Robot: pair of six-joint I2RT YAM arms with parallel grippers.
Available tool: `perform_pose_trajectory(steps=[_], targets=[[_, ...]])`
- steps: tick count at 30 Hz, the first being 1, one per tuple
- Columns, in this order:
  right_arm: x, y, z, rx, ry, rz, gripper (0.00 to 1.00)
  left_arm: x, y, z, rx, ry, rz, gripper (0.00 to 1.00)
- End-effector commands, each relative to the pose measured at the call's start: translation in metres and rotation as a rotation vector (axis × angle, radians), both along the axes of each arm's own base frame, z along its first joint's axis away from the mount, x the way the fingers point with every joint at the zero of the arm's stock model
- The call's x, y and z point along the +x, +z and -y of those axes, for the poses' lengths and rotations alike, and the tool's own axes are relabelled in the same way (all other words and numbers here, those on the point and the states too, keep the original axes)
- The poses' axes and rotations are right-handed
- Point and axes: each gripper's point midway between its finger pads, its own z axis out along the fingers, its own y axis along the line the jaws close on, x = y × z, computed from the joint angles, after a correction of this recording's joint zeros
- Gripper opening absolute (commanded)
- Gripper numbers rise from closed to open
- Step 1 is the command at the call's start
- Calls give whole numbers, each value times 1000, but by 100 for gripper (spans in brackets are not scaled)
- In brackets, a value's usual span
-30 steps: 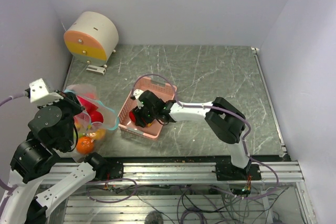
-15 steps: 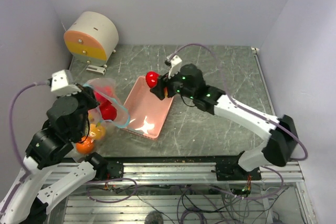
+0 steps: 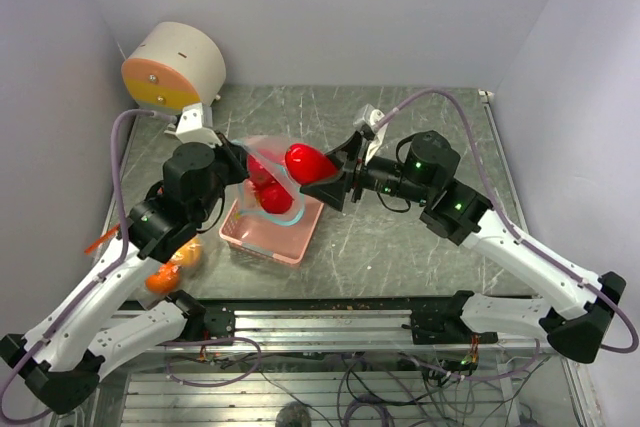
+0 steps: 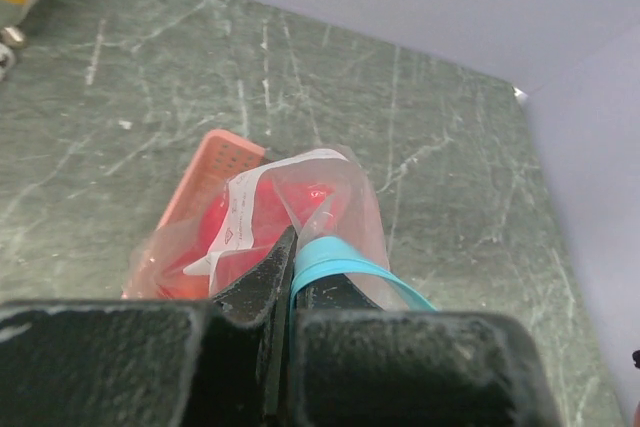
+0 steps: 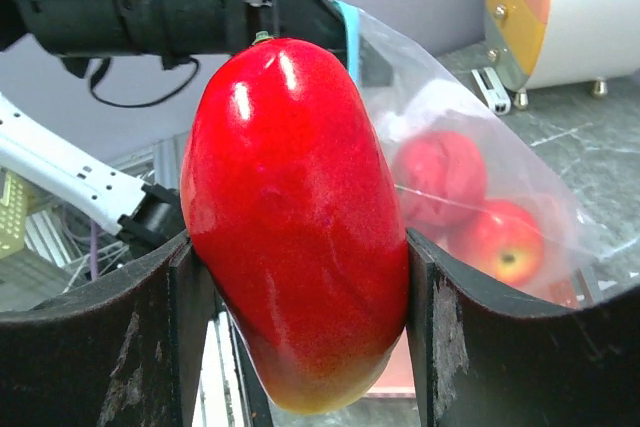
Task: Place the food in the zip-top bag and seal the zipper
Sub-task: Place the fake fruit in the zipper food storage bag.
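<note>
My left gripper point(image 3: 240, 159) is shut on the teal-blue zipper point(image 4: 335, 259) at the mouth of the zip-top bag point(image 3: 272, 187). It holds the bag up over the pink basket point(image 3: 262, 239). Two red apples point(image 5: 440, 177) lie inside the bag point(image 5: 520, 197). A glossy red fruit point(image 3: 308, 162) sits in my right gripper point(image 3: 314, 171), which is shut on it right at the bag's mouth. In the right wrist view the red fruit point(image 5: 295, 217) fills the gap between both fingers point(image 5: 450, 347). An orange point(image 3: 162, 279) and a yellow-orange fruit point(image 3: 188, 255) rest on the table at the left, partly behind my left arm.
A round white, orange and yellow device point(image 3: 175, 69) stands at the back left corner. The pink basket point(image 4: 215, 162) lies under the bag, left of centre on the grey marbled table point(image 3: 420, 137). White walls close in the back and both sides.
The right gripper lifted the red fruit out of the basket and carried it to the bag's mouth. The left arm swung the bag from the left to above the basket.
</note>
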Motion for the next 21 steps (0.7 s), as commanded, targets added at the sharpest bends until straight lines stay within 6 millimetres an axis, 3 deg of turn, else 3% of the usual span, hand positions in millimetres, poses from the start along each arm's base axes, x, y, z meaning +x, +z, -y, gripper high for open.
perform_pose_trajectory(steps=[1, 10, 12, 21], targets=[[-18, 0, -1, 6, 104, 34, 25, 6, 12, 23, -134, -64, 57, 7], [-38, -36, -7, -21, 218, -73, 25, 20, -60, 43, -127, -77, -64, 7], [-38, -43, -10, -22, 221, -104, 25, 23, -65, 45, -117, -78, -75, 7], [-21, -117, -21, -94, 141, -314, 25, 28, -78, 46, -75, -69, -96, 7]])
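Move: The mouth of the food storage bag lies about 8 cm to the right hand's left, level in depth and some 6 cm below; the bagged red fruit sits about 10 cm left, 2 ahead and 12 below it. The basket is about 11 cm ahead of that hand, 8 left and 34 below. From the left hand, the basket lies some 8 cm ahead, 5 right and 30 below, the bag mouth about 7 right, 2 ahead and 8 below. Keeping its pinch on the bag's rim, the left hand takes the bag down about 10 cm towards the basket, drifting some 4 cm to its right and tipping its fingers about 10 degrees down. The right hand, still gripping the red fruit, first draws back some 3 cm while its fingers swing counter-clockwise, then sinks nearly 10 cm and edges left towards the bag mouth with a slight roll of the wrist. ##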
